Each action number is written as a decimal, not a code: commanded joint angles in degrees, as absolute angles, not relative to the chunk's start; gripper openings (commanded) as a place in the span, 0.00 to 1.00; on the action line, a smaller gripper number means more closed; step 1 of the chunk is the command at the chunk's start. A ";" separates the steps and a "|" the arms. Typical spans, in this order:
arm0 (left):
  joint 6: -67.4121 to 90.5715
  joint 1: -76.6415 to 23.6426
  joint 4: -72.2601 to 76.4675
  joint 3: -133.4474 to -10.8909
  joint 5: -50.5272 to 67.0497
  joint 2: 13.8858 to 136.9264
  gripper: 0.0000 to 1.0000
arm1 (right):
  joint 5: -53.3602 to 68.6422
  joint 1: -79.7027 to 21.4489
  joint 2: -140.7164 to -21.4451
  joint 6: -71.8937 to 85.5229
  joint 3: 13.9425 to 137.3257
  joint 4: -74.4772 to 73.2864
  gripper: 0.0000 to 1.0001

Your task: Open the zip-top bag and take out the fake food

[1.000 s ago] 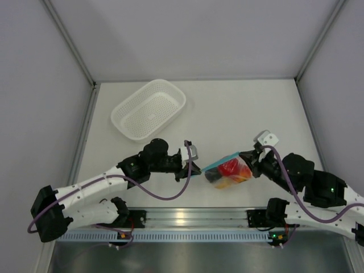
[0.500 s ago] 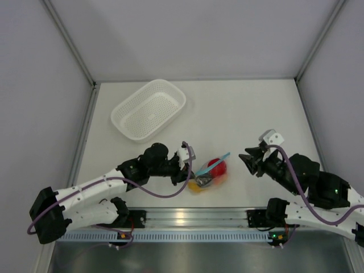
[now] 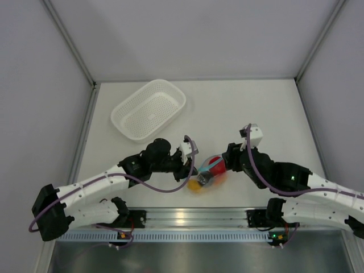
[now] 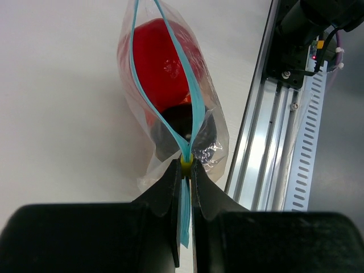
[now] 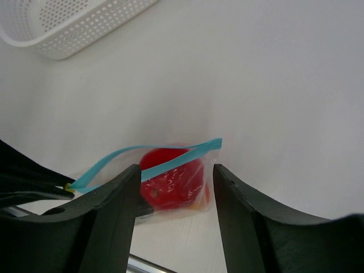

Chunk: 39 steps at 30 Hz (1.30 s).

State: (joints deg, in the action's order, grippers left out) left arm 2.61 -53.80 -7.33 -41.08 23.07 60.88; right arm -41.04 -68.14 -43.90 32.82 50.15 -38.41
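The zip-top bag [image 3: 209,172] hangs from my left gripper over the table between the two arms, its light blue zip strip [image 4: 165,74] parted along the top. Inside show a shiny red ball [image 4: 162,57] and a dark piece [image 4: 181,129]; a yellow-orange piece [image 3: 195,185] shows at the bag's near corner. My left gripper [image 3: 190,166] is shut on the strip's end [image 4: 186,168]. My right gripper [image 3: 227,162] stands open just right of the bag, its fingers either side of the bag's far end [image 5: 176,170], not touching it.
A white perforated basket [image 3: 116,116] sits at the back left, and its corner shows in the right wrist view [image 5: 68,23]. The aluminium rail [image 3: 187,216] runs along the near edge, close in front of the bag [image 4: 273,142].
My right gripper let go of the bag and opened, then moved left, back toward it. The bag sagged and swung toward my left gripper, which kept its hold.
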 commanded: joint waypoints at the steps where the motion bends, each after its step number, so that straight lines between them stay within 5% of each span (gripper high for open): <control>1: 3.69 -54.31 -5.54 -43.77 23.03 61.70 0.00 | -43.51 -68.47 -44.56 42.18 49.05 -35.86 0.55; 20: 3.60 -57.13 -5.54 -44.74 20.57 61.79 0.00 | -42.80 -68.55 -49.84 53.08 42.02 -36.92 0.48; 27: 2.64 -59.15 -5.54 -45.97 21.19 62.05 0.00 | -47.63 -68.47 -49.04 56.07 41.04 -40.78 0.57; 36: 2.64 -59.94 -5.45 -46.93 19.07 62.23 0.00 | -47.38 -66.10 -50.45 55.46 40.96 -40.97 0.38; 39: 2.46 -59.94 -5.54 -46.85 18.11 62.14 0.00 | -46.32 -64.60 -48.79 54.50 39.91 -38.59 0.22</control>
State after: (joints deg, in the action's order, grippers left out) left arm 3.05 -59.70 -7.81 -44.16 19.38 62.41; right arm -45.78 -66.37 -50.28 55.13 40.75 -39.59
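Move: The right corner of the bag's blue zip strip lies about 8 cm below the open right gripper, some 2 cm ahead and 1 cm left. Inside the bag, the red food is about 1 cm back, 3 cm left and 12 cm down; the black food is about 6 cm back, 8 cm left and 13 cm down. From the left gripper, which already pinches the strip's other end, that corner is about 5 cm ahead, 10 cm right and slightly lower. Drop the right gripper about 8 cm onto the zip strip's right corner, drifting slightly left and then back right, while its fingers tip down and swing some 15 degrees clockwise. Then close the fingers about halfway around the strip there. Keep the strip's other end pinched in the left gripper, easing that hand back and right about 2.5 cm, with a slight rise at the end. ##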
